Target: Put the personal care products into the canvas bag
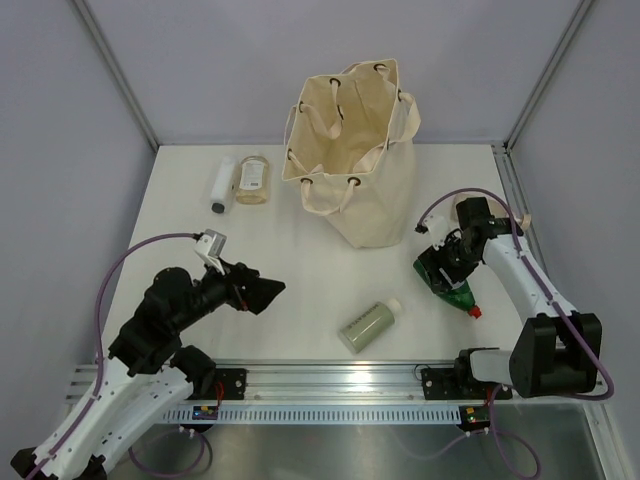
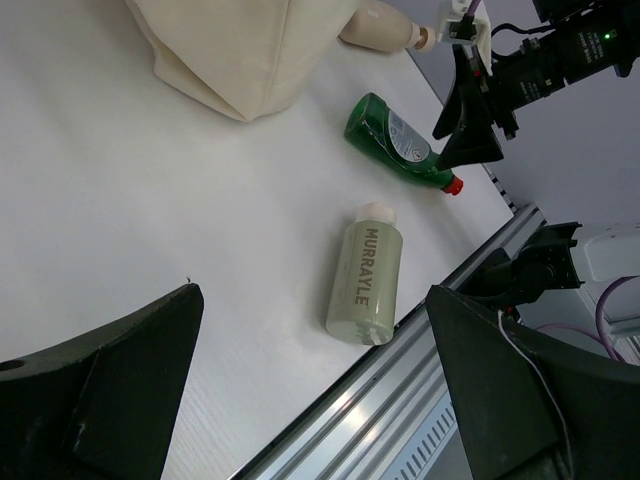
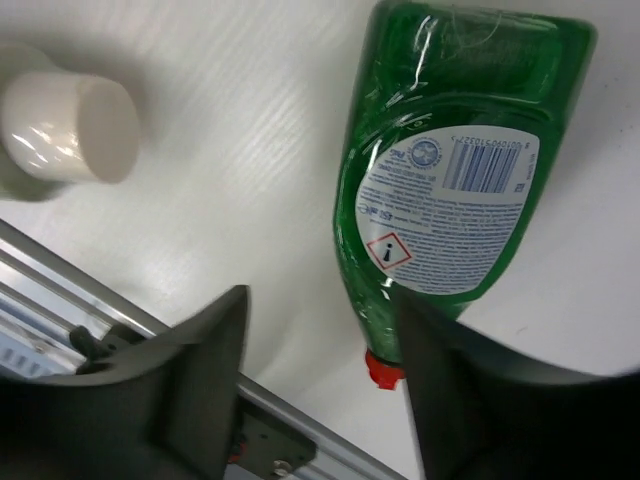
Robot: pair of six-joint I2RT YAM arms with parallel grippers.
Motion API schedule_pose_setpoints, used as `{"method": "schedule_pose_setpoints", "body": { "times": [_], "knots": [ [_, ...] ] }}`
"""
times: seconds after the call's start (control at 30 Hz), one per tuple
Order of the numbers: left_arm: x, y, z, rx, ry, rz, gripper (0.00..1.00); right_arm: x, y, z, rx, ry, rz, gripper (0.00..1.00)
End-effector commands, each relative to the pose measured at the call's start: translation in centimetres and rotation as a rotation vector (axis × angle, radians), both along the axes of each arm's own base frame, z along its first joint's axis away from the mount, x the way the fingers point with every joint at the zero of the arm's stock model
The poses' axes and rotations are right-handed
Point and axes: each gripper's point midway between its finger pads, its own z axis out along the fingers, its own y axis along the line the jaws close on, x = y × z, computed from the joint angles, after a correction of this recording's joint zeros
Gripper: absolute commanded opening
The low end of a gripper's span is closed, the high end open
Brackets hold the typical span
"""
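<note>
The cream canvas bag (image 1: 350, 150) stands upright and open-mouthed at the back middle. A dark green bottle (image 1: 460, 296) with a red cap lies at the right. My right gripper (image 1: 446, 274) is right over it; in the right wrist view the green bottle (image 3: 450, 190) has its neck between the fingers, against the right one, and a gap remains on the left of the gripper (image 3: 320, 296). A sage green bottle (image 1: 370, 325) lies near the front edge. My left gripper (image 1: 263, 292) hovers wide open and empty, left of the sage bottle (image 2: 365, 282).
A white tube (image 1: 222, 186) and an amber-beige bottle (image 1: 254, 178) lie side by side left of the bag. A peach bottle (image 2: 378, 24) shows beside the bag (image 2: 240, 50) in the left wrist view. The metal rail (image 1: 330, 378) runs along the table's front edge.
</note>
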Motion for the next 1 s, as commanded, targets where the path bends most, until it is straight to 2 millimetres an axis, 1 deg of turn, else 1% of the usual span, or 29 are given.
{"method": "schedule_pose_setpoints", "body": {
  "times": [0.0, 0.03, 0.07, 0.13, 0.17, 0.2, 0.27, 0.33, 0.37, 0.4, 0.43, 0.47, 0.53, 0.57, 0.63, 0.67, 0.73, 0.77, 0.8, 0.83, 0.87, 0.93, 0.97],
  "knots": [
    [0.1, -0.7, 1.1, -0.034, -0.034, -0.032, 0.99, 1.1, 1.5, 2.8, 0.087, -0.135, 0.02, 0.79],
    [0.1, -0.7, 1.1, -0.033, -0.035, -0.029, 0.99, 1.7, 1.2, 3.1, 0.073, -0.16, -0.055, 0.89],
    [0.2, -0.7, 0.9, -0.029, -0.03, -0.029, 0.99, 3.2, 0.8, 3.5, 0.064, -0.235, -0.104, 0.99],
    [0.2, -0.8, 0.8, -0.033, -0.028, -0.028, 0.99, 3.9, 0.2, 3.2, 0.001, -0.262, -0.162, 0.99],
    [0.3, -0.9, 0.7, -0.035, -0.022, -0.029, 0.99, 4.3, -0.2, 2.5, -0.029, -0.268, -0.188, 0.99],
    [0.2, -0.9, 0.6, -0.04, -0.016, -0.029, 0.99, 4.4, -0.6, 1.9, -0.058, -0.26, -0.199, 1.0],
    [0.3, -1.0, 0.4, -0.042, -0.012, -0.029, 0.99, 3.9, -1.3, 0.0, -0.123, -0.207, -0.202, 1.0],
    [0.3, -1.1, 0.2, -0.044, -0.009, -0.03, 0.99, 3.6, -1.6, -1.1, -0.151, -0.174, -0.189, 1.0],
    [0.3, -1.1, 0.1, -0.045, -0.007, -0.03, 0.99, 3.7, -1.8, -2.0, -0.166, -0.153, -0.187, 0.99],
    [0.3, -1.1, 0.0, -0.043, -0.004, -0.031, 0.99, 3.7, -1.9, -2.4, -0.174, -0.141, -0.181, 0.99],
    [0.4, -1.1, -0.1, -0.044, -0.003, -0.031, 0.99, 3.9, -2.5, -2.8, -0.207, -0.136, -0.192, 1.0],
    [0.3, -1.1, -0.2, -0.044, -0.001, -0.033, 0.99, 4.0, -2.7, -3.7, -0.229, -0.112, -0.197, 1.0],
    [0.3, -1.2, -0.3, -0.04, 0.001, -0.038, 0.99, 4.1, -3.1, -4.5, -0.256, -0.091, -0.2, 0.99],
    [0.3, -1.2, -0.4, -0.037, 0.002, -0.038, 0.99, 4.2, -3.4, -5.6, -0.279, -0.075, -0.206, 0.99],
    [0.2, -1.2, -0.5, -0.033, 0.002, -0.04, 0.99, 4.3, -4.1, -6.6, -0.321, -0.057, -0.214, 0.99],
    [0.2, -1.1, -0.5, -0.032, 0.001, -0.042, 0.99, 4.1, -4.2, -7.6, -0.336, -0.026, -0.212, 1.0],
    [0.1, -1.2, -0.5, -0.03, -0.001, -0.046, 0.99, 3.9, -4.3, -8.5, -0.348, 0.005, -0.215, 1.0],
    [0.1, -1.1, -0.4, -0.032, -0.004, -0.044, 0.99, 3.8, -4.4, -9.3, -0.356, 0.028, -0.21, 1.0],
    [0.1, -1.1, -0.5, -0.029, -0.003, -0.048, 0.99, 3.8, -4.4, -9.6, -0.356, 0.04, -0.206, 0.98],
    [0.0, -1.1, -0.5, -0.029, -0.003, -0.048, 0.99, 4.1, -4.2, -9.5, -0.352, 0.042, -0.216, 0.96],
    [0.0, -1.1, -0.4, -0.03, -0.004, -0.048, 0.99, 4.0, -4.1, -9.5, -0.345, 0.059, -0.213, 0.99],
    [-0.1, -1.1, -0.4, -0.03, -0.004, -0.052, 0.99, 4.4, -3.6, -9.3, -0.323, 0.048, -0.206, 0.99],
    [-0.1, -1.1, -0.4, -0.03, -0.006, -0.054, 0.99, 4.4, -3.6, -9.3, -0.321, 0.05, -0.205, 0.97]
  ]
}}
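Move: The right hand hangs just above the green bottle lying on the table. The bottle's middle is roughly 2 cm ahead of the hand, 3 cm to its right and 7 cm below. The pale green bottle lies about 8 cm back and 14 cm left, the cream bottle some 20 cm ahead and 12 cm right, and the canvas bag about 25 cm ahead and 14 cm left. From the left hand, the green bottle is about 40 cm right, 6 cm ahead, 21 cm below. Open the half-open right gripper fully while lifting it 2–3 cm and carrying it some 3 cm forward above the green bottle. Then lower it about 10 cm, shifting some 4 cm right and turning slightly clockwise, so the spread fingers come down on either side of the bottle's body; don't close yet. ##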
